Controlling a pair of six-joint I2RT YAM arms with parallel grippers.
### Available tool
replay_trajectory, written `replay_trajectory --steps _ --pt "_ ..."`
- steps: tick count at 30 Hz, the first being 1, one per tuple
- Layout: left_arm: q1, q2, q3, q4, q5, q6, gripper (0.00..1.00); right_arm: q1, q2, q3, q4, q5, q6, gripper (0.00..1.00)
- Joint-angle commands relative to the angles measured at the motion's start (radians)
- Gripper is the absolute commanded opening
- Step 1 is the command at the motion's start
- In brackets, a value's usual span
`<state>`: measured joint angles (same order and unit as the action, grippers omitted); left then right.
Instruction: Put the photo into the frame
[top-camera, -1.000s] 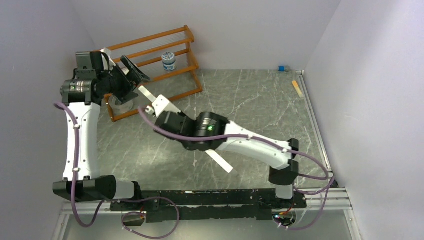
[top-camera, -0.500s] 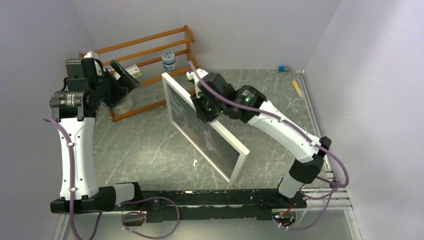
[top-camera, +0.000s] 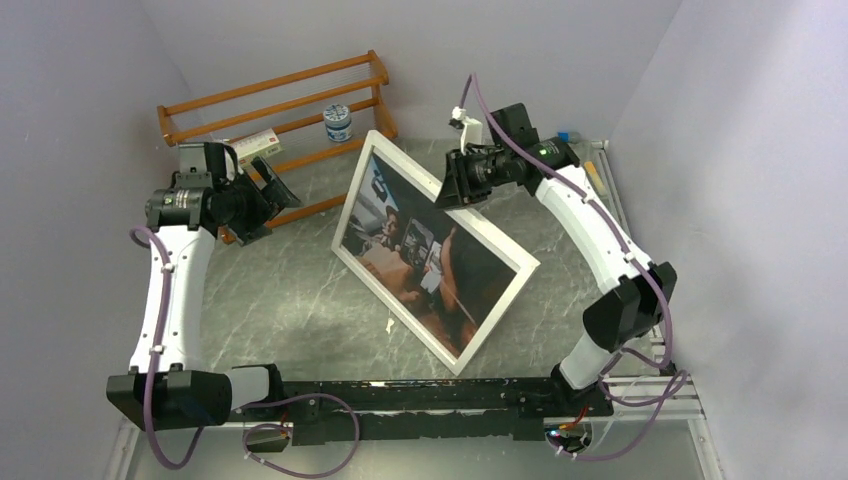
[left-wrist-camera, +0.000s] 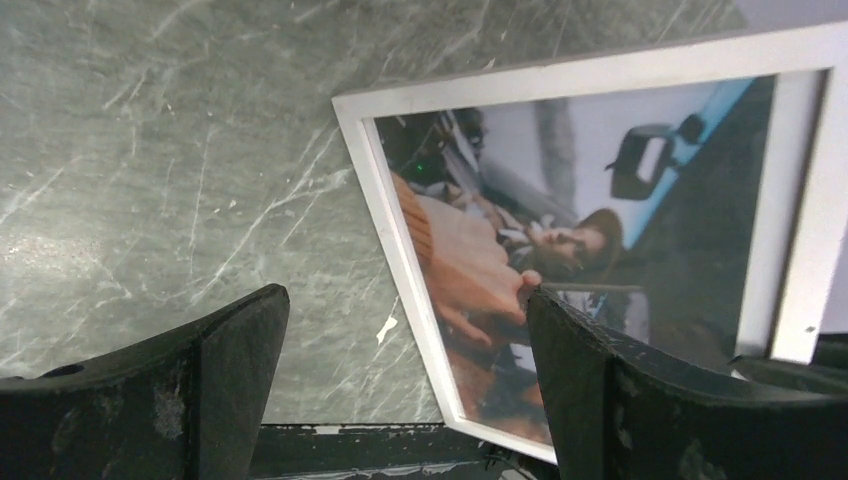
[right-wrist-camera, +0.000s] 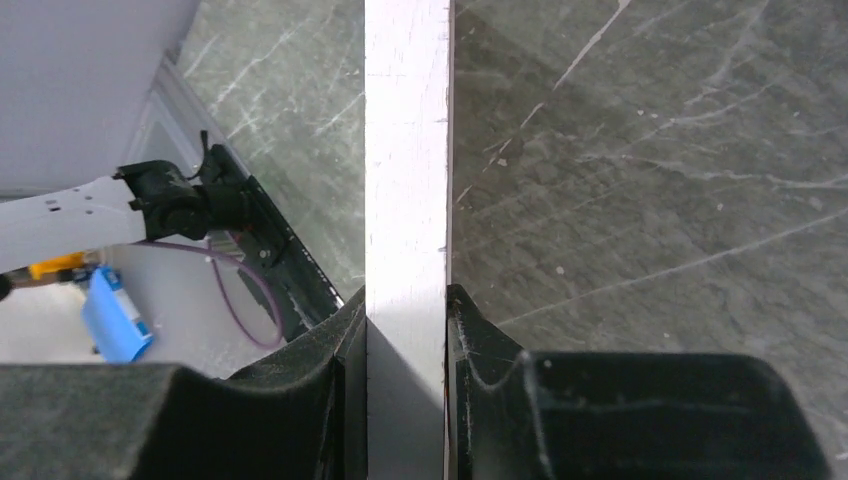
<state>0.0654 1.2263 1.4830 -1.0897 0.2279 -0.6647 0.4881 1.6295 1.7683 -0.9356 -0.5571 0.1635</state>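
Note:
The frame (top-camera: 398, 313) is a large white-rimmed rectangle standing tilted, its near corner down by the table's front and its face turned up to the top camera. The photo (top-camera: 425, 250), a dark car-interior print, shows inside the rim. My right gripper (top-camera: 450, 190) is shut on the frame's far upper edge; in the right wrist view the white rim (right-wrist-camera: 405, 150) runs straight between the jaws of that gripper (right-wrist-camera: 407, 320). My left gripper (top-camera: 272, 205) hangs open left of the frame, holding nothing. In the left wrist view, this gripper (left-wrist-camera: 403, 300) looks down on the frame's rim (left-wrist-camera: 390, 220) and photo (left-wrist-camera: 560, 200).
An orange-brown wooden rack (top-camera: 290, 100) leans at the back left with a small jar (top-camera: 338, 123) and a small box (top-camera: 255, 143) on it. A white scrap (top-camera: 389, 324) lies by the frame's near edge. A wooden stick (top-camera: 596, 178) lies at the right wall.
My right arm has tilted the frame over the table's middle, turning it from edge-on to face-up. My left gripper has drawn away from the rack, staying open.

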Motion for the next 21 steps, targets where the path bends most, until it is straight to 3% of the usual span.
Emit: replay_trajectory --steps 1,6,12,21 --pt "0.004 -0.003 -0.089 0.158 0.067 0.049 0.94 -0.087 0.047 0.017 0.132 -0.314 -0.022 0.03" --pt "0.004 0.061 -0.187 0.282 0.125 0.109 0.94 -0.174 0.174 0.071 0.125 -0.436 -0.05 0.1" --pt "0.004 0.157 -0.216 0.37 0.168 0.169 0.93 -0.184 0.354 0.187 -0.008 -0.542 -0.225 0.17" --pt "0.003 0.262 -0.256 0.484 0.195 0.243 0.94 -0.184 0.533 0.216 -0.077 -0.653 -0.333 0.19"
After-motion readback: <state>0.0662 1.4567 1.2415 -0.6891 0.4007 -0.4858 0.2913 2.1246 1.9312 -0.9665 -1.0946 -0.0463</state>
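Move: The frame, photo side up, hangs steeply tilted from the right fingers, which pinch its far-right long side. Its middle lies about 8 cm back, 4 cm left and 11 cm below that hand, and the bare table meant for it some 27 cm below and 4 cm left. From the left hand, the frame's left short side is about 6 cm ahead, 12 cm right and 9 cm down. The wooden rack is some 20 cm ahead and 18 cm below, neither left nor right. The frame is let down towards the table in the right hand's unchanged pinch: that hand sinks about 10 cm, going some 7 cm forward mainly in the first half, and turns some 25 degrees to lay it flatter and swing it counter-clockwise. Meanwhile the left hand, fingers wide open, drops and reaches forward towards the frame's left short side, turning slightly clockwise. ##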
